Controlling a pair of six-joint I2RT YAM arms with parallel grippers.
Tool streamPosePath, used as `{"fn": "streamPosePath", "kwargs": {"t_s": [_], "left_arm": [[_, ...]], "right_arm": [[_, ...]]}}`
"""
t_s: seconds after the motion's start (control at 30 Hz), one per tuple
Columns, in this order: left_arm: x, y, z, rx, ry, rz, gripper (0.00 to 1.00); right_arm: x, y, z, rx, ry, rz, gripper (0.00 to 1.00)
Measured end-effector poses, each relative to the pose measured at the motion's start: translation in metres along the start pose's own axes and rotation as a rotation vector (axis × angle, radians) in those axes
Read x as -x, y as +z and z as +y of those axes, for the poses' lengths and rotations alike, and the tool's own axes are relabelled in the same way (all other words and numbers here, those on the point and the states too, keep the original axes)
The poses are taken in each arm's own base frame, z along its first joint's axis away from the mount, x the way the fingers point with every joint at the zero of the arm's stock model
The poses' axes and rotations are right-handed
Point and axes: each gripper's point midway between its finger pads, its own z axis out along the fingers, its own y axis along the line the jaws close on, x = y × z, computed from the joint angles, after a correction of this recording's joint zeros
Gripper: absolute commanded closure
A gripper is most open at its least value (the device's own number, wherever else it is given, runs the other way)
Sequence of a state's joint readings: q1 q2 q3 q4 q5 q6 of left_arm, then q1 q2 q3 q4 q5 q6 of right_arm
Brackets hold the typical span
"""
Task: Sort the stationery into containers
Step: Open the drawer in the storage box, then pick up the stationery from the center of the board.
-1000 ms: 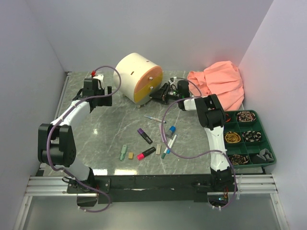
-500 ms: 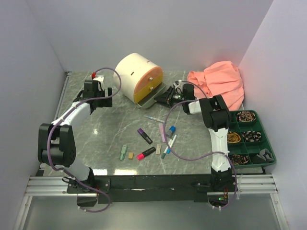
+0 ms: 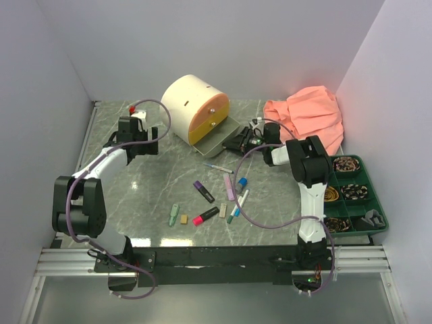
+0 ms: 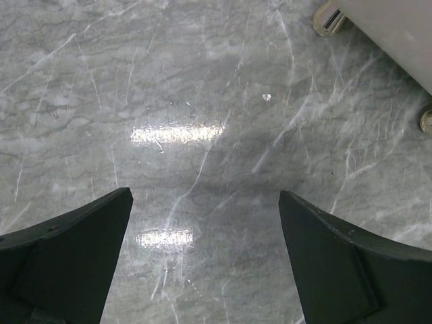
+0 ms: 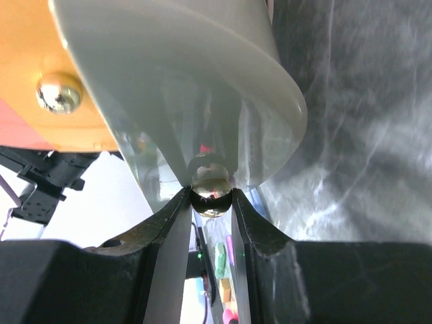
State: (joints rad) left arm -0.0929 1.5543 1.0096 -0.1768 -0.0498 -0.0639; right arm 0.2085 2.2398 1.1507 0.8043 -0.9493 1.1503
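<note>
The cream drum cabinet [image 3: 191,101] stands at the back, its peach-orange and yellow drawers [image 3: 206,121] facing right. Below them a pale drawer [image 3: 217,140] is slid out. My right gripper [image 3: 237,142] is shut on that drawer's shiny knob [image 5: 210,185], fingers pinching it from both sides; the orange drawer's knob [image 5: 59,92] shows up left. My left gripper [image 3: 152,138] hangs open over bare marble left of the cabinet, with a cabinet foot [image 4: 331,17] ahead. Stationery lies scattered in front: purple highlighter [image 3: 202,190], lilac marker [image 3: 229,186], pink-black highlighter [image 3: 206,216], green piece [image 3: 174,213].
A dark green compartment tray [image 3: 379,203] with coiled bands sits at the right edge. A peach cloth [image 3: 307,118] is heaped at the back right. White walls close in the table on three sides. Purple cables loop over both arms.
My right gripper has drawn back to the right with the knob, sliding the pale drawer out of the cabinet. The left gripper has edged slightly away from the cabinet.
</note>
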Motion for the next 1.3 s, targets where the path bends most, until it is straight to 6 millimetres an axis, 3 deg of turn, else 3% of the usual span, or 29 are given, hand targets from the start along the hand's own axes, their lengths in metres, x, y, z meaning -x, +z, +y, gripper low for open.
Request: {"fn": "streamPosePath", "kwargs": {"t_s": [0.13,0.17,0.33,0.6,0.77,0.87,1.07,1.2,1.3], "left_arm": [[0.001,-0.002,0.0,-0.001,-0.001,-0.01,0.02],[0.002,-0.003,0.0,-0.001,-0.001,-0.015,0.02],[0.001,-0.005,0.0,-0.002,-0.001,-0.022,0.02],[0.006,-0.01,0.0,-0.001,0.002,-0.04,0.01],[0.013,-0.029,0.001,-0.001,-0.001,-0.085,0.0],[0.014,-0.043,0.002,-0.004,-0.001,-0.117,0.0],[0.005,-0.066,-0.005,-0.057,0.014,-0.168,0.0],[-0.013,-0.072,-0.016,-0.127,0.029,-0.183,0.01],[-0.027,-0.072,-0.023,-0.173,0.063,-0.171,0.01]], "right_arm": [[-0.007,-0.007,0.001,-0.005,0.004,0.001,0.69],[-0.008,-0.008,0.001,-0.007,0.006,0.001,0.6],[-0.007,-0.011,-0.003,-0.015,-0.015,-0.001,0.44],[0.01,-0.009,0.007,0.0,-0.116,0.013,0.36],[-0.002,-0.034,-0.002,-0.076,-0.125,0.041,0.32],[-0.012,-0.065,0.002,-0.147,-0.164,0.071,0.3],[-0.02,-0.12,0.022,-0.255,-0.481,0.192,0.31],[-0.022,-0.136,0.033,-0.291,-0.885,0.348,0.33],[-0.037,-0.145,0.033,-0.298,-1.185,0.493,0.34]]}}
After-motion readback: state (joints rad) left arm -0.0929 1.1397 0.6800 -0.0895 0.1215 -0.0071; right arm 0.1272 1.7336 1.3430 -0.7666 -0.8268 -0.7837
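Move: The right hand already holds the bottom drawer's knob between its finger pads. The storage box's middle lies about 10 cm ahead, 11 cm left and 6 cm above. On the table some 5 cm below the hand, the thin pen is roughly 7 cm back and 3 cm left, and the blue-capped marker some 13 cm back and 6 cm right. From the empty left hand, that knob is about 27 cm right, 1 cm ahead and 4 cm lower. Back and slightly right, the right hand draws the pinched knob about 1 cm farther, then opens its fingers, edges forward and up, and retreats rightward, back and up from the drawer, over 10 cm in all. Meanwhile the wrist rolls strongly and the left-pointing fingers tilt some 30 degrees further down. The open left hand backs off about 7 cm, rising and then dipping. ##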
